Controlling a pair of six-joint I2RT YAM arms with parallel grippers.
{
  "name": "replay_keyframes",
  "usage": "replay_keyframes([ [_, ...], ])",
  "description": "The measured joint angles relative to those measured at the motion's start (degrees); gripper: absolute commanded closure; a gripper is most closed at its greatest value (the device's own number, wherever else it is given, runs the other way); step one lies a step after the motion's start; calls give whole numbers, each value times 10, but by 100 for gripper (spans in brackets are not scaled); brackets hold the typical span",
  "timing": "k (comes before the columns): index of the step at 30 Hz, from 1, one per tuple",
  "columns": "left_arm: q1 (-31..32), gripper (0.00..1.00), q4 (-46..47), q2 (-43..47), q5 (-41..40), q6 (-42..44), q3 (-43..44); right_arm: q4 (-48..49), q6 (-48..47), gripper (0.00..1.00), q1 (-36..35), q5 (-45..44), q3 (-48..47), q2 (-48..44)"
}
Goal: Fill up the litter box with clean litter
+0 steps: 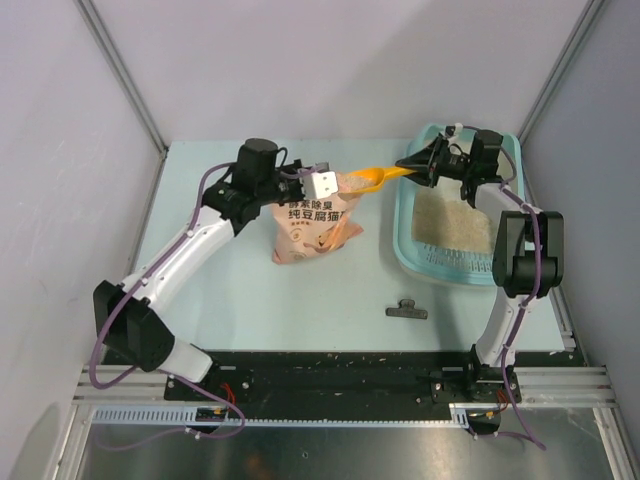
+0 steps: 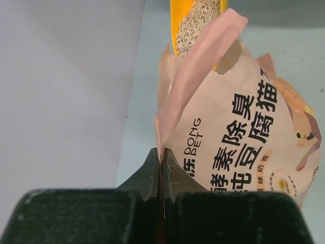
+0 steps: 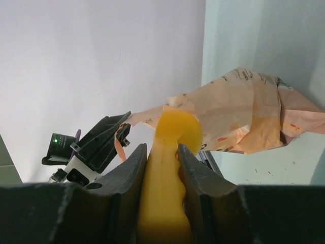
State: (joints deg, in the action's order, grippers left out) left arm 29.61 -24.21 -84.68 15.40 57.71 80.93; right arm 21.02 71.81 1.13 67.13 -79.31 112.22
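Note:
The light-teal litter box point(image 1: 507, 150) lies at the right of the table, with pale clean litter point(image 1: 452, 216) spread over its floor. A pink-orange printed bag point(image 1: 312, 225) stands at the middle. My left gripper point(image 1: 333, 181) is shut on the bag's top edge point(image 2: 175, 109) and holds the mouth up. My right gripper point(image 1: 408, 166) is shut on the handle of an orange scoop point(image 1: 375, 178), whose bowl sits at the bag's mouth. In the left wrist view the scoop point(image 2: 177, 15) carries litter granules point(image 2: 195, 25). The right wrist view shows the handle point(image 3: 162, 173) between the jaws.
A small black clip point(image 1: 407, 311) lies on the table in front of the litter box. The slotted grille point(image 1: 455, 262) is at the box's near end. White walls close in the left, back and right sides.

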Motion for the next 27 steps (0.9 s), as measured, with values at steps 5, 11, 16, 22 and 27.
replay_keyframes([
  [5, 0, 100, 6, 16, 1, -3, -16, 2, 1, 100, 16, 5, 2, -2],
  [11, 0, 100, 14, 19, 1, -7, -23, 16, 17, 100, 37, 15, 18, -9],
  [16, 0, 100, 17, 19, 2, -7, -23, 36, 35, 100, 61, 28, 25, -21],
  [22, 0, 100, 26, -3, 3, -7, -12, 48, 46, 100, 119, 43, 26, -42],
  [27, 0, 100, 33, -21, 3, -7, -1, 56, 47, 100, 192, 45, 36, -60],
])
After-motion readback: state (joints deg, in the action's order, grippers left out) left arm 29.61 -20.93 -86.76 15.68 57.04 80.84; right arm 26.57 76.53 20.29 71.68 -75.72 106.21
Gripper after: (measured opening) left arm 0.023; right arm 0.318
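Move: The right hand holds the loaded scoop, its bowl still at the mouth of the litter bag. The litter box, where the scoop is headed, has its middle about 12 cm to this hand's right, 6 cm nearer the base and 17 cm below. The bag's body is some 20 cm to the hand's left, 8 cm back and 14 cm down. From the left hand the box lies about 40 cm right, 1 cm ahead and 20 cm lower. Rightward, slowly at first and then fast, the right hand draws the loaded scoop about 15 cm out of the bag's mouth and across the near rim of the litter box, rising some 4 cm in the later half while the wrist swings about 15 degrees clockwise. Its fingers keep their grip on the handle; the left hand still pinches the bag's top edge, almost in place. ##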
